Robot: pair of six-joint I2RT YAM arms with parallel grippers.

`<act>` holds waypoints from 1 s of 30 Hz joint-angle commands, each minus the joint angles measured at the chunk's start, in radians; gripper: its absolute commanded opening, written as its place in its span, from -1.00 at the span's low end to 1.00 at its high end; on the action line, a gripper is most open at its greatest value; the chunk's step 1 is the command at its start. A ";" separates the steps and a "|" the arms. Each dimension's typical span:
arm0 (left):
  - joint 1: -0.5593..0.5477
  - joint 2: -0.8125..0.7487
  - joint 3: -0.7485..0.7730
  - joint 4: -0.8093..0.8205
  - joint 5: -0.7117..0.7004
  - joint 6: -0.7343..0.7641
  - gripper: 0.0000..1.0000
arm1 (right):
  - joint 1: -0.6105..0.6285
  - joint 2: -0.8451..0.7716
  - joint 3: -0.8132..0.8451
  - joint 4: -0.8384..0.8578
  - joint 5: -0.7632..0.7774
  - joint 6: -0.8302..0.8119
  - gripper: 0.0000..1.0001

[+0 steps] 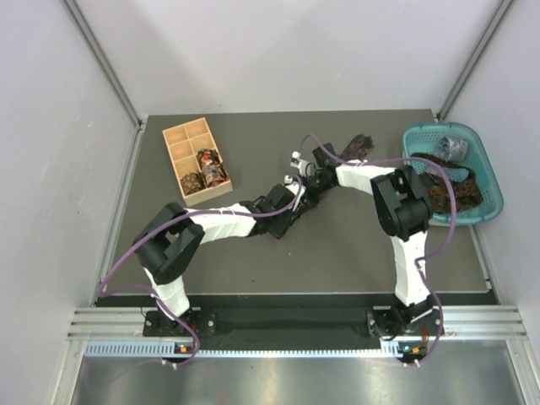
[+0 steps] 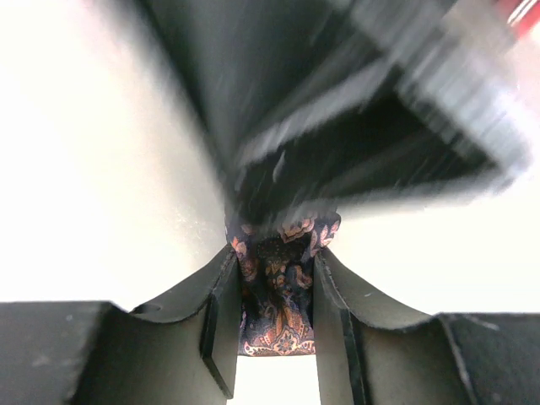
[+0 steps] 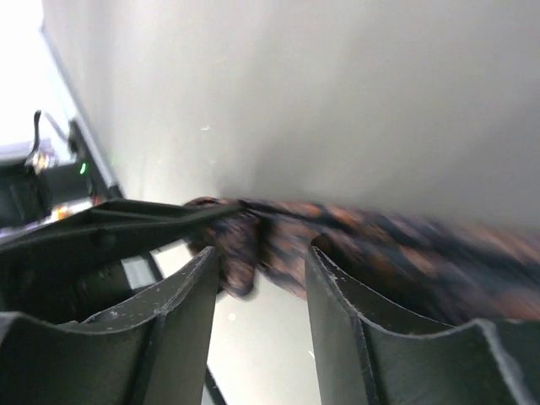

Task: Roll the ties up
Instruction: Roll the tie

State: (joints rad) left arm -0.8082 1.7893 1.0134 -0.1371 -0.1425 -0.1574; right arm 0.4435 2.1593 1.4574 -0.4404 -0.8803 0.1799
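Note:
A maroon-brown paisley tie (image 1: 359,145) lies on the dark table, its broad end at the back right and its strip running to the middle, where both grippers meet. My left gripper (image 1: 293,205) is shut on the narrow part of the tie (image 2: 278,291), which fills the gap between its fingers (image 2: 277,251). My right gripper (image 1: 310,187) is open right beside it; the tie (image 3: 380,245) runs across just beyond its fingertips (image 3: 263,251). The right gripper (image 2: 380,110) shows blurred and close in the left wrist view. More ties (image 1: 443,181) lie in the teal basket.
A tan wooden compartment box (image 1: 181,139) stands at the back left with coiled ties (image 1: 209,166) in two of its cells. The teal basket (image 1: 489,181) stands at the right edge of the table. Aluminium frame posts and white walls enclose the table.

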 commanded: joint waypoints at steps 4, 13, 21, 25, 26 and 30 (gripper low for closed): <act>0.001 0.084 -0.015 -0.084 -0.031 -0.014 -0.52 | -0.121 -0.202 -0.155 0.205 0.180 0.107 -0.07; 0.003 0.123 0.025 -0.128 0.007 -0.024 -0.58 | -0.048 -0.712 -0.656 0.484 0.591 0.118 -0.08; 0.001 0.127 0.059 -0.171 0.026 -0.036 -0.57 | 0.472 -1.092 -0.917 0.581 1.110 0.006 -0.09; 0.001 0.145 0.074 -0.193 0.029 -0.039 -0.58 | 0.748 -1.081 -0.916 0.571 1.344 -0.085 -0.08; 0.001 0.150 0.079 -0.203 0.030 -0.042 -0.58 | 0.783 -1.057 -0.879 0.554 1.378 -0.112 -0.09; 0.004 0.179 0.100 -0.243 0.034 -0.048 -0.59 | 0.948 -0.859 -0.714 0.409 1.608 -0.163 -0.09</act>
State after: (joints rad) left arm -0.8093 1.8561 1.1408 -0.2951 -0.1421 -0.1822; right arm 1.3052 1.1980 0.6117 0.0280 0.4538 0.0978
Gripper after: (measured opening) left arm 0.371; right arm 0.456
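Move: The tie's rolled end is already between the left fingers, right at that hand's point. The tie's far end lies about 20 cm ahead and 18 cm to the right, and the wooden box about 16 cm ahead and 25 cm to the left, all near fingertip height. From the open right hand, the roll lies about 4 cm back, 1 cm left and 2 cm below. The tie's rolled end stays pinched in the left fingers, that hand tipping only about 5 degrees. The right hand, already open, leaves it: first forward and swinging some 11 cm right along the tie, then sweeping back and left while rising, to finish about 17 cm nearer the base and 7 cm higher. Its fingers stay open and turn from pointing left to forward-left, still slanting down. ##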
